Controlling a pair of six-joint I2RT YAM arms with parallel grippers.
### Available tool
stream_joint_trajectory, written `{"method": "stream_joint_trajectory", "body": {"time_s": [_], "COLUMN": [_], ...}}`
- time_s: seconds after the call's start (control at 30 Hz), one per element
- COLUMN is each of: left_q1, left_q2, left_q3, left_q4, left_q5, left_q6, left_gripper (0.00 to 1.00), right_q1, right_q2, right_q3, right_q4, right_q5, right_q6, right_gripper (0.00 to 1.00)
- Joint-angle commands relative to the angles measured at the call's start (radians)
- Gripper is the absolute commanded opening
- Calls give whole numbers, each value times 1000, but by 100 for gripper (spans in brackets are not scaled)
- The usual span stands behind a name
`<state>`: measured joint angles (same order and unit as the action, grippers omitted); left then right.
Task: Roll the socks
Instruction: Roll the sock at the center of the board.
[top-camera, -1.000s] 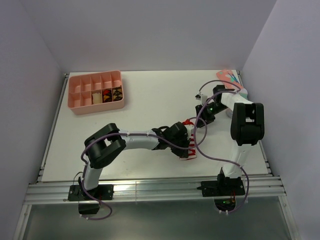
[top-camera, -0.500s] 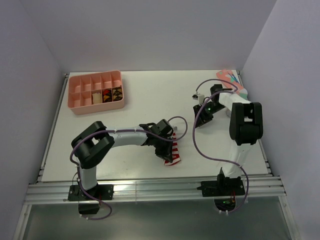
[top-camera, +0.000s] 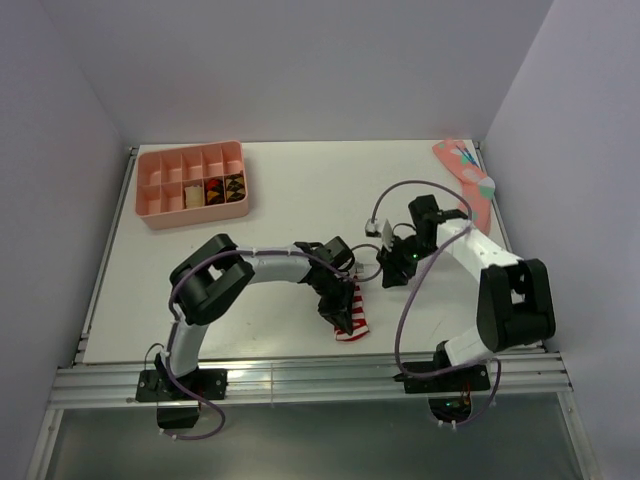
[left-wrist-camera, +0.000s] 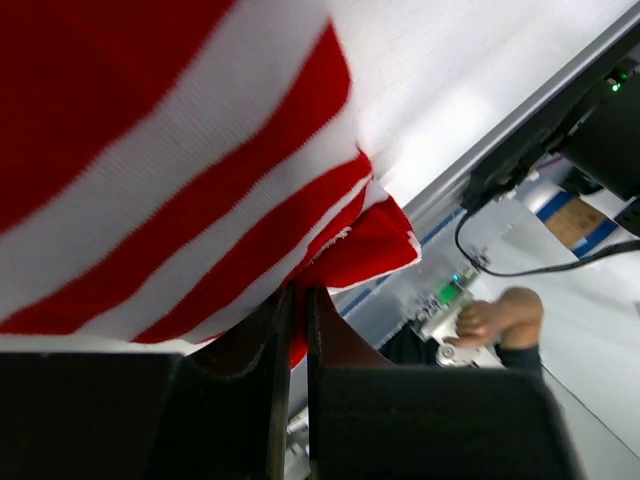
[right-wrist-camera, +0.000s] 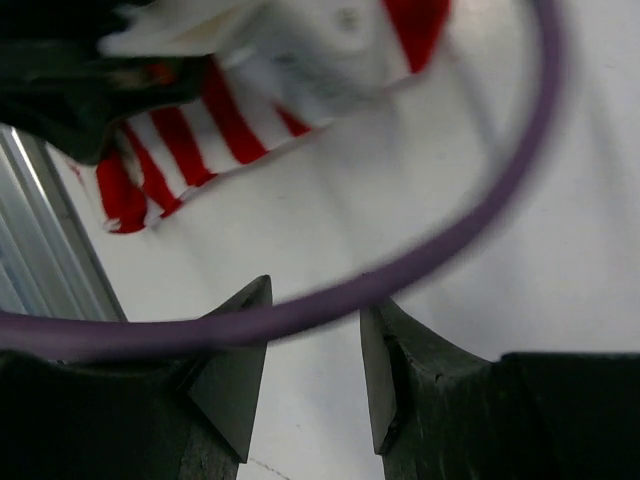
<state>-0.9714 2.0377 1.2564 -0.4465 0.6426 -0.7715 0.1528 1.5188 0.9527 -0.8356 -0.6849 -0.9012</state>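
Note:
A red-and-white striped sock (top-camera: 352, 318) lies on the white table near the front edge, right of centre. My left gripper (top-camera: 338, 300) sits at its front end. In the left wrist view the sock (left-wrist-camera: 150, 150) fills the top, and the left gripper (left-wrist-camera: 297, 300) is shut on a fold of its red fabric. My right gripper (top-camera: 385, 268) hovers just right of the sock and above it. It is open, with nothing between its fingers. In the right wrist view the sock (right-wrist-camera: 190, 130) lies ahead of the right gripper (right-wrist-camera: 315, 300).
A pink divided tray (top-camera: 200, 215) stands at the back left. A pink patterned sock (top-camera: 465, 165) lies in the back right corner. A purple cable (right-wrist-camera: 450, 250) crosses in front of the right fingers. The metal rail (top-camera: 300, 378) borders the table's near edge.
The left gripper has pulled the striped sock left and toward the front edge. The right arm has swung from the back right in toward the sock.

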Motion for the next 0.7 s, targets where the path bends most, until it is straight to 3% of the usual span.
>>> {"method": "stream_joint_trajectory", "body": {"time_s": [0.0,0.43,0.67], "left_q1": [14,100,102], "left_q2": [52,142,180], "left_q3": [1,100,155], "left_q4": [-87,-167,-192], "left_q5": [12,23,29], "left_q6": [38,78,89], "left_gripper": [0,0,0], "right_q1": [48,178,322], "right_q2": [-138,-287,-316], "right_q3": [-89,-143,-175], "right_q4": [27,-77,-33], "right_q5": [-42,-36,2], "right_q6": [-137,-243,-191], "right_gripper": [48,48,48]}}
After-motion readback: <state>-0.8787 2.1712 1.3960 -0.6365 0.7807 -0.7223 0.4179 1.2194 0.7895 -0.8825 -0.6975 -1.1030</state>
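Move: The left fingers already pinch the near edge of the red-and-white striped sock; the sock's middle lies about 7 cm ahead of them and some 3 cm to their right, level with them. The board's front edge runs about 7 cm straight back. From the empty right hand, the sock's near end is roughly 10 cm back, 10 cm to its left and 5 cm lower; the sock's middle is about 4 cm back, 8 cm left. Back towards the bases and partly left goes the right hand, about 9 cm in all, rising a couple of centimetres early on and turning some 25 degrees counter-clockwise, its half-open fingers nearing the sock's near end without touching it. The left hand keeps its pinch on the edge, easing about 2 cm forward while its fingertips tilt a little further back towards the base. ##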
